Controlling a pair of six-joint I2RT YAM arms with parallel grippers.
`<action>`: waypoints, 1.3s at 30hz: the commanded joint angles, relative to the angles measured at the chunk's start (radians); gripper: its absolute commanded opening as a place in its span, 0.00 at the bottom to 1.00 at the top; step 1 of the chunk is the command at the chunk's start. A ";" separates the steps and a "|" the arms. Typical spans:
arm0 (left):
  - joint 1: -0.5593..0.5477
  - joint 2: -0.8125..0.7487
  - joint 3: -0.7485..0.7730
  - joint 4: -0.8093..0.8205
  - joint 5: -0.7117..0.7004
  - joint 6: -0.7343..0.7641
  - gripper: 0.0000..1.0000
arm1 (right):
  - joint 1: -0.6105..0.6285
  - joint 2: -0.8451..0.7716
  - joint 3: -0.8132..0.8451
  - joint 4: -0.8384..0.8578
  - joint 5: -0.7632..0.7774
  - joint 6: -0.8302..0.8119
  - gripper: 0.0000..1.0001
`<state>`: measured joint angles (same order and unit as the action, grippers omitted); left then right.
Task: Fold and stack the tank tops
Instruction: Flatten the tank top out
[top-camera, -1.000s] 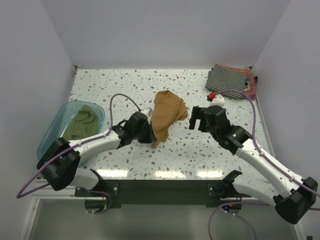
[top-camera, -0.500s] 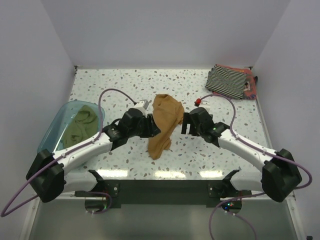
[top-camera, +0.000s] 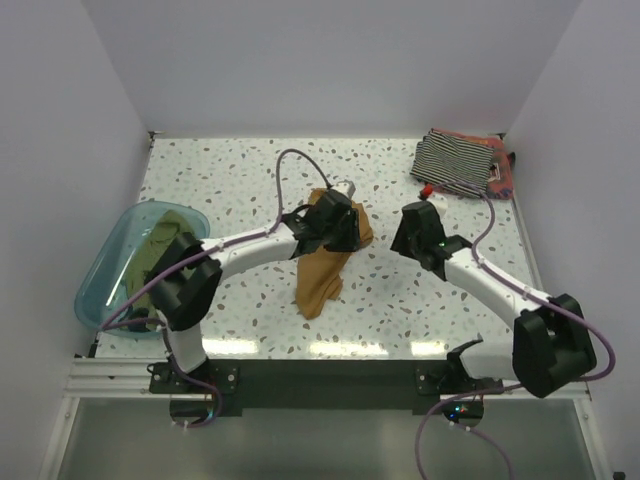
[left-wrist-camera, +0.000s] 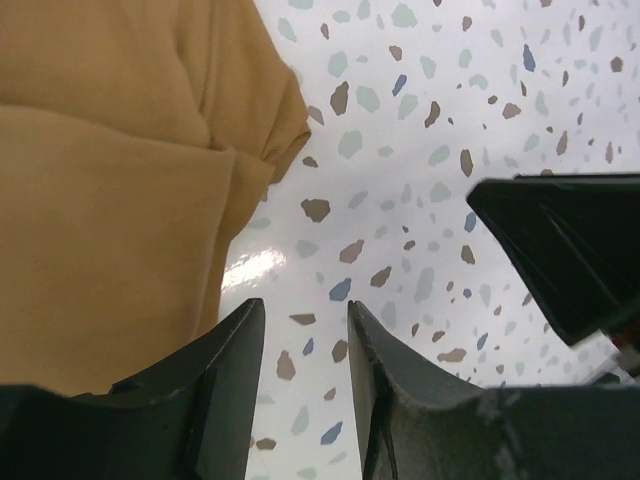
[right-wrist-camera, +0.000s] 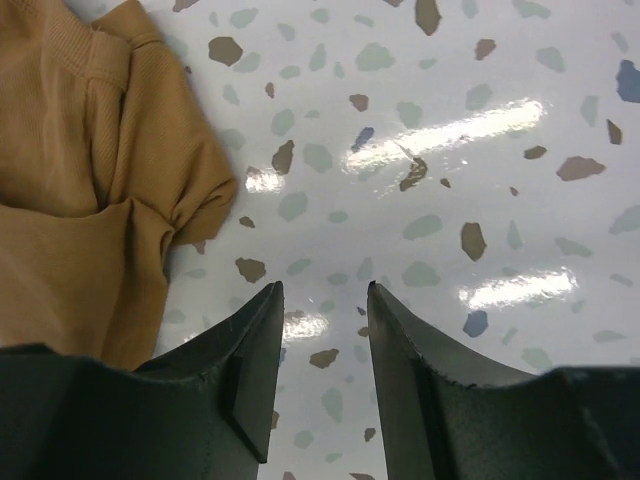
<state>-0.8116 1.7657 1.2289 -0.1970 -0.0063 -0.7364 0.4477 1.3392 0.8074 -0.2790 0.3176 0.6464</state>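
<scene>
The tan-brown tank top (top-camera: 322, 268) lies crumpled on the speckled table, at the left in both wrist views (left-wrist-camera: 110, 190) (right-wrist-camera: 80, 190). My left gripper (top-camera: 345, 228) hovers at its upper right edge, jaws open with only bare table between them (left-wrist-camera: 305, 315). My right gripper (top-camera: 408, 238) stands just right of the cloth, open and empty (right-wrist-camera: 322, 290). The olive green tank top (top-camera: 160, 248) lies in the teal tub. The striped tank top (top-camera: 452, 163) sits folded at the back right on a reddish one (top-camera: 505, 176).
The translucent teal tub (top-camera: 100, 285) stands at the table's left edge. White walls close in the table on three sides. The right gripper's black body (left-wrist-camera: 570, 250) shows close by in the left wrist view.
My left gripper opened and let go of the tan top, which dropped flat onto the table. The left arm swung right over the cloth. My right gripper's jaws narrowed.
</scene>
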 joint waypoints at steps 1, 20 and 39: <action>-0.052 0.096 0.133 -0.099 -0.124 0.026 0.44 | -0.027 -0.106 -0.062 -0.006 0.015 0.029 0.43; -0.104 0.385 0.452 -0.297 -0.454 0.068 0.46 | -0.063 -0.287 -0.132 -0.054 -0.025 0.007 0.45; -0.103 0.446 0.526 -0.309 -0.483 0.101 0.40 | -0.063 -0.313 -0.142 -0.060 -0.035 0.006 0.45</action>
<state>-0.9165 2.2051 1.7096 -0.5003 -0.4511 -0.6601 0.3897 1.0512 0.6662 -0.3450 0.2916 0.6518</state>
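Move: The left hand hangs part open over the lower right side of the tank top. The crease at the top's right edge, its next spot, lies about 5 cm ahead, 2 cm to the right and 7 cm below. From the same hand, the tank top's far end is some 18 cm ahead and 5 cm left, its near end roughly 9 cm back and 7 cm left. From the right hand that crease lies about 5 cm ahead, 10 cm left and 6 cm lower. Down and forward goes the left hand, some 7 cm lower and 5 cm farther out, first dipping right, then swinging partly back, to bring its fingers down around the right-edge crease. Its left side rolls up about 25 degrees; the fingers stay part open, tips at the cloth. The right hand, empty and part open, backs off right and towards its base, ending a little higher. ##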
